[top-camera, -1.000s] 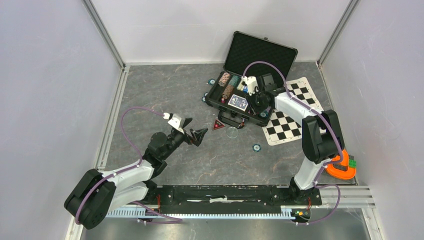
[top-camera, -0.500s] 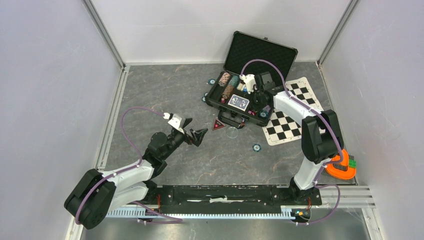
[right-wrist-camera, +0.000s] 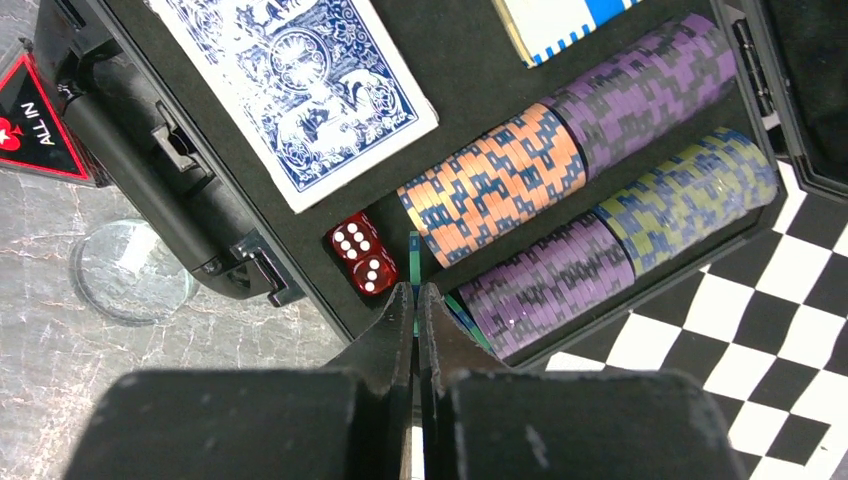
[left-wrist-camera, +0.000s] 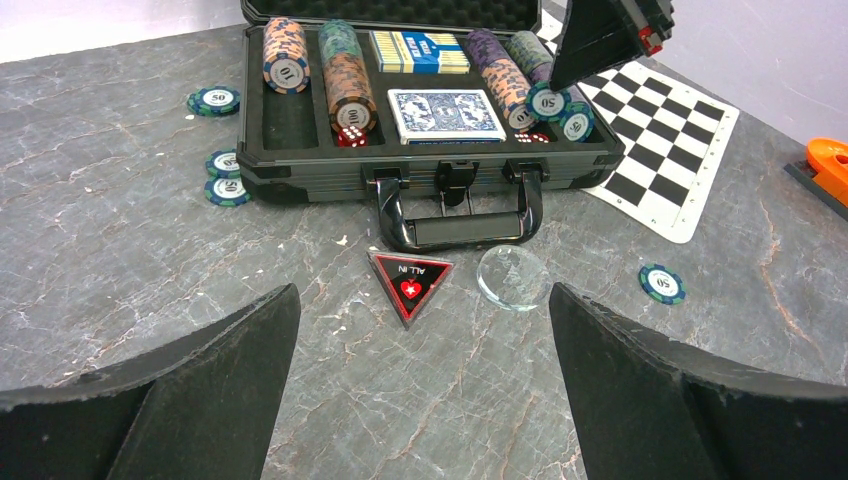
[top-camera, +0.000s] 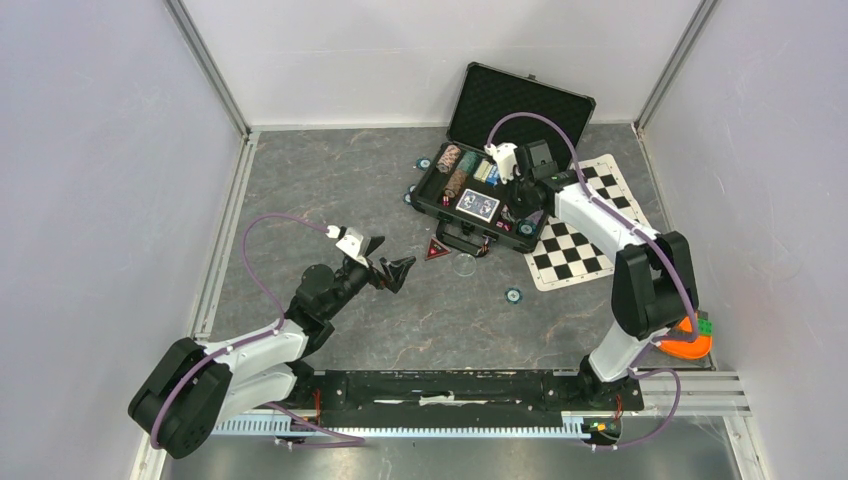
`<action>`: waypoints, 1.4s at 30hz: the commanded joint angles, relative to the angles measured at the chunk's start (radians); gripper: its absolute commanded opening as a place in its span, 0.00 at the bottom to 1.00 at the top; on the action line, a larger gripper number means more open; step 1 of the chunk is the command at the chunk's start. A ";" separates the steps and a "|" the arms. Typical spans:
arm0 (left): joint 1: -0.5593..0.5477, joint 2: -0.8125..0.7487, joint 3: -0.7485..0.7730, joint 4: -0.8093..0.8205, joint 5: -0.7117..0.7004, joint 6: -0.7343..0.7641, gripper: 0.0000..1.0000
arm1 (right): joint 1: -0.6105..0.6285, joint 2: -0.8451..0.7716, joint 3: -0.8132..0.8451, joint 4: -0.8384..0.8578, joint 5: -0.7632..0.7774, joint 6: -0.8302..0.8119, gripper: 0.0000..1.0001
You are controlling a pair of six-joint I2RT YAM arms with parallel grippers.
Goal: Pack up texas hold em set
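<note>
The black case lies open, lid up, with rows of striped chips, a blue card deck and red dice inside. My right gripper hovers shut over the case's right front corner. A green chip is held on edge between its tips. My left gripper is wide open and empty above the table, facing the red triangular marker before the case handle.
A clear disc lies beside the marker. Loose chips lie right of it and left of the case. The checkered mat runs under the case's right end. An orange object sits at the right wall.
My right gripper went from partly open to shut and drew back a little toward the rear of the case. The left arm stayed still.
</note>
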 commanded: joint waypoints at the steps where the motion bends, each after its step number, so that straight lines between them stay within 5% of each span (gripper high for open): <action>1: -0.006 -0.013 -0.001 0.032 -0.004 0.041 1.00 | -0.003 -0.059 0.011 -0.037 0.061 -0.004 0.00; 26: -0.005 -0.023 -0.006 0.038 0.001 0.036 1.00 | 0.016 0.014 0.003 -0.114 0.174 -0.055 0.01; 31: -0.005 -0.022 -0.006 0.038 0.000 0.036 1.00 | 0.026 0.021 0.006 -0.116 0.216 -0.056 0.19; 38: -0.007 -0.018 -0.006 0.038 0.000 0.033 1.00 | 0.030 0.007 0.007 -0.126 0.270 -0.034 0.22; 42: -0.005 -0.017 -0.004 0.038 -0.004 0.030 1.00 | 0.030 -0.022 -0.003 -0.114 0.284 -0.007 0.33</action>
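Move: The right hand holds a single green-edged chip; its place, the near end of the rightmost slot, lies about 2 cm back, 3 cm right and 4 cm below. At about that depth, the red dice are 1 cm back and 2 cm left, the orange chip stack 4 cm ahead and 1 cm right, and the purple stack 2 cm ahead and 5 cm right. From the left hand that slot end is some 10 cm ahead, 30 cm right and 10 cm below. Keeping its pinch on the green-edged chip, the right hand swings right and back, away from the dice and over to the near end of the rightmost slot, then sinks nearly 2 cm to set the chip against the others there. The fingers open to about a third and let go while the hand drifts a last centimetre right, ending some 4 cm right and 2 cm back of its start, rolled about 15 degrees with its left side down. ##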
